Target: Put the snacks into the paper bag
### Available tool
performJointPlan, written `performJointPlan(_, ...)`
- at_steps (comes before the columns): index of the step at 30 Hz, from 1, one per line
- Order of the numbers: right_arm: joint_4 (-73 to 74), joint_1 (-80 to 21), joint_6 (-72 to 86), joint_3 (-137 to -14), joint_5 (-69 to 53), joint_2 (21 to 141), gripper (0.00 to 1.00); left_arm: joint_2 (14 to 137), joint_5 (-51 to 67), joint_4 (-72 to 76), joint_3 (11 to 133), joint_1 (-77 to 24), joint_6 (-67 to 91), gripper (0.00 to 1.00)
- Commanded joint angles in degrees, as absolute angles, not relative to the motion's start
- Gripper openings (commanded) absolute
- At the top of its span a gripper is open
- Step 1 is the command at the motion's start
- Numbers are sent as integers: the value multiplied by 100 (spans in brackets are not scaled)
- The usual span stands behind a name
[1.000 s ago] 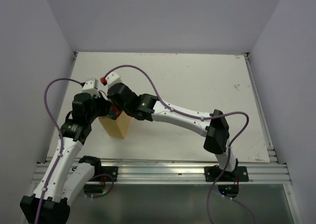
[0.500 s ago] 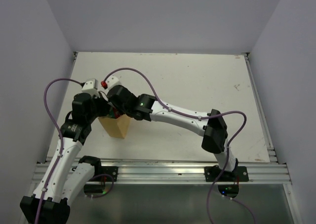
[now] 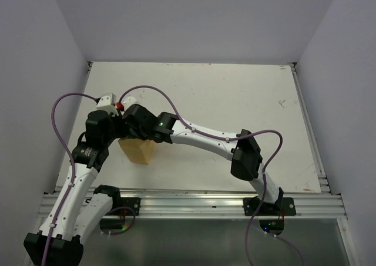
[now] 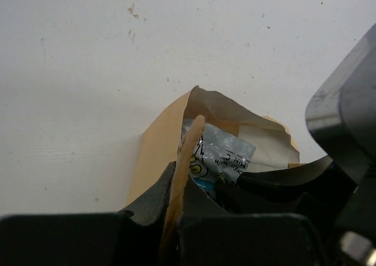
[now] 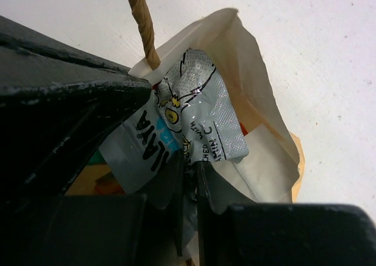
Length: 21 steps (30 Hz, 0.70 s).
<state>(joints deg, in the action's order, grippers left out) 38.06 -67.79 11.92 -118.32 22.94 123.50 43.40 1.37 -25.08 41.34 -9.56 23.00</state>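
The tan paper bag [image 3: 140, 153] stands upright on the left side of the table, with both wrists crowded over its mouth. My left gripper [image 4: 181, 182] is shut on the bag's paper handle, pinching it between its pads. My right gripper [image 5: 189, 167] is shut on the small silvery-blue packet [image 5: 202, 110], which hangs inside the bag's open mouth [image 5: 258, 96]. The same packet [image 4: 222, 150] shows in the left wrist view, just behind the pinched handle. Teal and orange snacks [image 5: 94, 181] lie deeper in the bag, partly hidden by my fingers.
A twisted paper handle [image 5: 141, 19] rises beside the packet. The left arm's black body fills the left of the right wrist view. White table [image 3: 235, 101] stretches to the right and back; purple cables loop above both arms.
My right arm has swung left and lower over the bag, carrying the silvery-blue packet into its mouth. The left arm and the bag have stayed put.
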Motion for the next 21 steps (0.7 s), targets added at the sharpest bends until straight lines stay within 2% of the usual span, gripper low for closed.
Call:
performJointPlan(1,3991,-6864,1073,-12059,2039,12271,10,4386,351,-2399,4104,-1002,2320,0)
performJointPlan(3,3842,-6891,967,-12024,2275,12051,38,4395,360,-2400,4104,-1002,2312,0)
performJointPlan(4,3780,-6908,845,-11989,2381,11754,62,4395,352,-2399,4104,-1002,2312,0)
performJointPlan(7,3438,-7040,633,-11796,2811,11208,75,4395,352,-2391,4096,-1002,2320,0)
performJointPlan(11,3025,-7110,536,-11471,3111,10242,78,4421,378,-2391,4096,-1002,2320,0)
performJointPlan(16,1822,-7154,553,-9978,3094,9301,78,4447,413,-2382,4096,-1002,2303,0)
performJointPlan(18,1513,-7154,763,-9608,3225,9054,79,4447,413,-2382,4104,-1002,2311,0)
performJointPlan(21,1862,-7154,1053,-9589,3419,9149,79,4438,422,-2373,4096,-1002,2303,0)
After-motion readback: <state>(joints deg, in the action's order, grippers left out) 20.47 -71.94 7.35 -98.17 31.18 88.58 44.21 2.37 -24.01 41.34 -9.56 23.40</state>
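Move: The paper bag's mouth surrounds the right fingertips, its middle straight below them by some 8 cm. The gray packet they still pinch has its middle about 1 cm ahead, 1 cm left and 2 cm below; the red packet is about 2 cm back, 1 cm left and 6 cm below. The left gripper's tips are some 4 cm left, level ahead, 2 cm higher. From the left hand, the bag's middle is about 4 cm right, level ahead and 10 cm below. Opening wide first, the right fingers let go of the gray packet in the bag's mouth. The hand then rises quickly, about 22 cm, drifting some 9 cm right away from the left gripper and a little back, while its wrist rolls left side up and its fingers tip upward, some 30 degrees in all. The left hand stays put, still pinching the bag's handle. ##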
